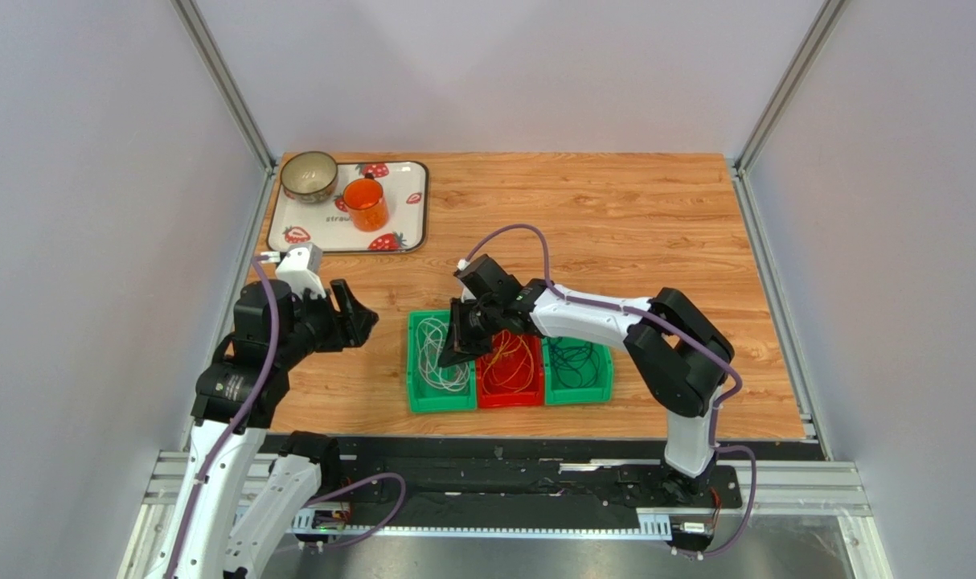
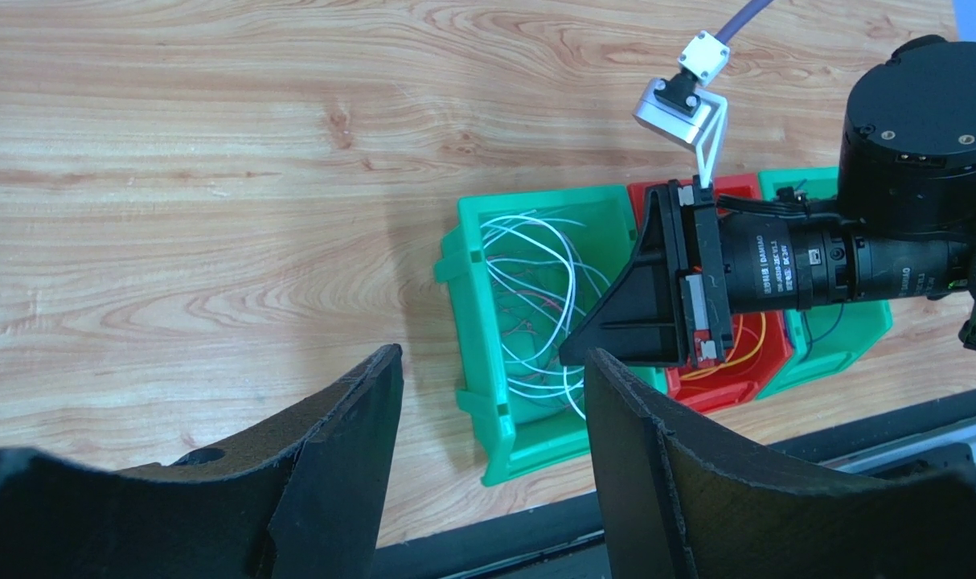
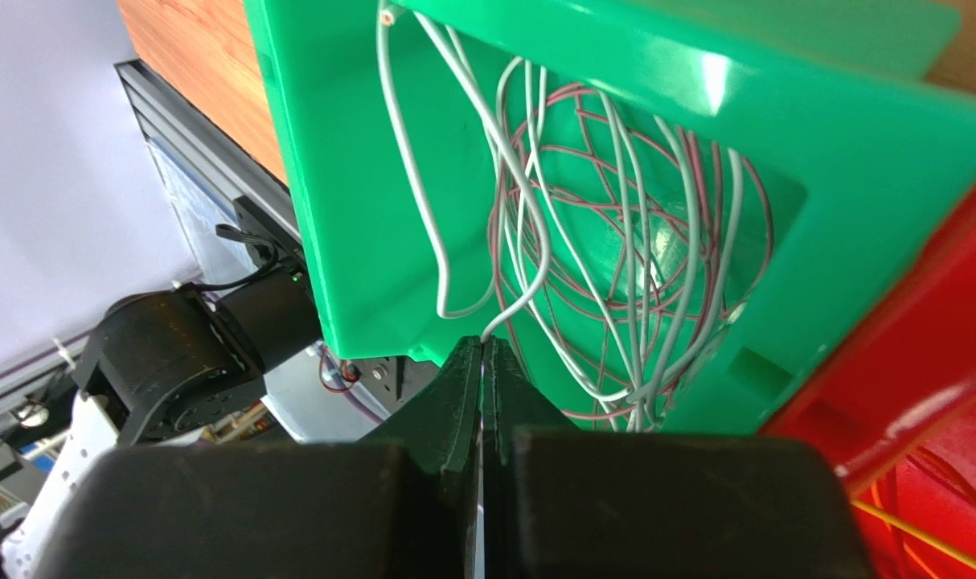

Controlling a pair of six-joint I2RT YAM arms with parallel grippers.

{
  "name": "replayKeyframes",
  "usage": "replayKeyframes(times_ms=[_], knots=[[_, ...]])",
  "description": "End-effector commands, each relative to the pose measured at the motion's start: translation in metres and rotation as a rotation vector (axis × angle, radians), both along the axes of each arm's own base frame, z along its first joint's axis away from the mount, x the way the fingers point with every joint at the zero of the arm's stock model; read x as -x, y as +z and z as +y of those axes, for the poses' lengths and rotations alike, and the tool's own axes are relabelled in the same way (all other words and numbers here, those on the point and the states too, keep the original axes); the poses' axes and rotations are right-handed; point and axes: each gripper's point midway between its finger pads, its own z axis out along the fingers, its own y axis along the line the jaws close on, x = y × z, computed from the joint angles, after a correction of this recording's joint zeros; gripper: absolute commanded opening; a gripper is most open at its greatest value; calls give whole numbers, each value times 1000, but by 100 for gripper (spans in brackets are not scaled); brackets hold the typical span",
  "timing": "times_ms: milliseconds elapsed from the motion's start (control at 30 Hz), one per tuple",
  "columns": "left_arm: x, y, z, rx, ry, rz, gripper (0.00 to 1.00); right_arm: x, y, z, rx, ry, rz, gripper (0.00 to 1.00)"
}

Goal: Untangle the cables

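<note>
Three small bins stand side by side. The left green bin [image 1: 413,362] [image 3: 348,181] holds white-grey cables [image 1: 439,356] [image 2: 541,253] [image 3: 553,229] looped with thin dark reddish ones [image 3: 602,157]. In the red bin [image 1: 511,392] [image 2: 747,368] lie orange cables [image 1: 513,360] [image 3: 916,531], and dark cables [image 1: 577,362] fill the right green bin [image 1: 577,392]. My right gripper [image 1: 457,350] [image 2: 571,352] [image 3: 482,348] reaches into the left bin, shut on one white-grey cable that runs in between its tips. My left gripper [image 1: 358,316] [image 2: 493,362] hovers open over the bare table left of the bins, holding nothing.
A strawberry-print tray [image 1: 402,223] at the back left carries a bowl [image 1: 309,176] and an orange cup [image 1: 365,204]. Wood tabletop [image 1: 650,229] spreads behind and right of the bins. A black rail [image 1: 517,449] runs along the near edge.
</note>
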Motion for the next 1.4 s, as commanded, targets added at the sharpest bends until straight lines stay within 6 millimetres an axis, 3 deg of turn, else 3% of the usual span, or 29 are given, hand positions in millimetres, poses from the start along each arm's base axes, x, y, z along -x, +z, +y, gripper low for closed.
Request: replayKeyframes(times_ms=[0,167,367,500,700,967,1167,1367], knots=[[-7,3,1,-1,8,-18,65,-10,25,12,-47,56,-88,0],[-9,2,1,-2,10,-10,66,-12,35,6,15,94,-175,1],[-12,-2,-2,-2,-5,13,66,-19,36,-14,165,121,-273,27],[-12,-3,-2,-2,-4,16,65,-17,43,-25,191,140,-302,29],[-13,-6,-2,-1,-1,33,65,-22,77,-35,180,147,-409,32],[-14,-9,-2,-2,2,44,65,-34,109,-46,156,148,-480,47],[-15,-11,-1,-5,10,53,65,-67,121,-90,231,53,-561,47],[-20,-12,4,-34,29,61,65,-79,138,-126,239,-12,-683,46]])
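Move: The right hand, shut on the white cable, hangs over the left green bin: its middle is level with the hand, about 1 cm to the left and 6 cm below. At that same depth, the red bin sits some 11 cm to the hand's right, and the right green bin about 23 cm to its right and 1 cm farther out. From the idle left hand, the left green bin lies roughly 14 cm right, 2 cm back and 21 cm below. Still pinching the white cable above the left green bin, the right fingers lift about 2 cm, then open to roughly half and let go of it while drawing off to the right. The emptied hand climbs away, some 11 cm up and about as far right, plus 7 cm forward, towards the space beyond the red bin, its fingers swinging outward by about 30 degrees. ##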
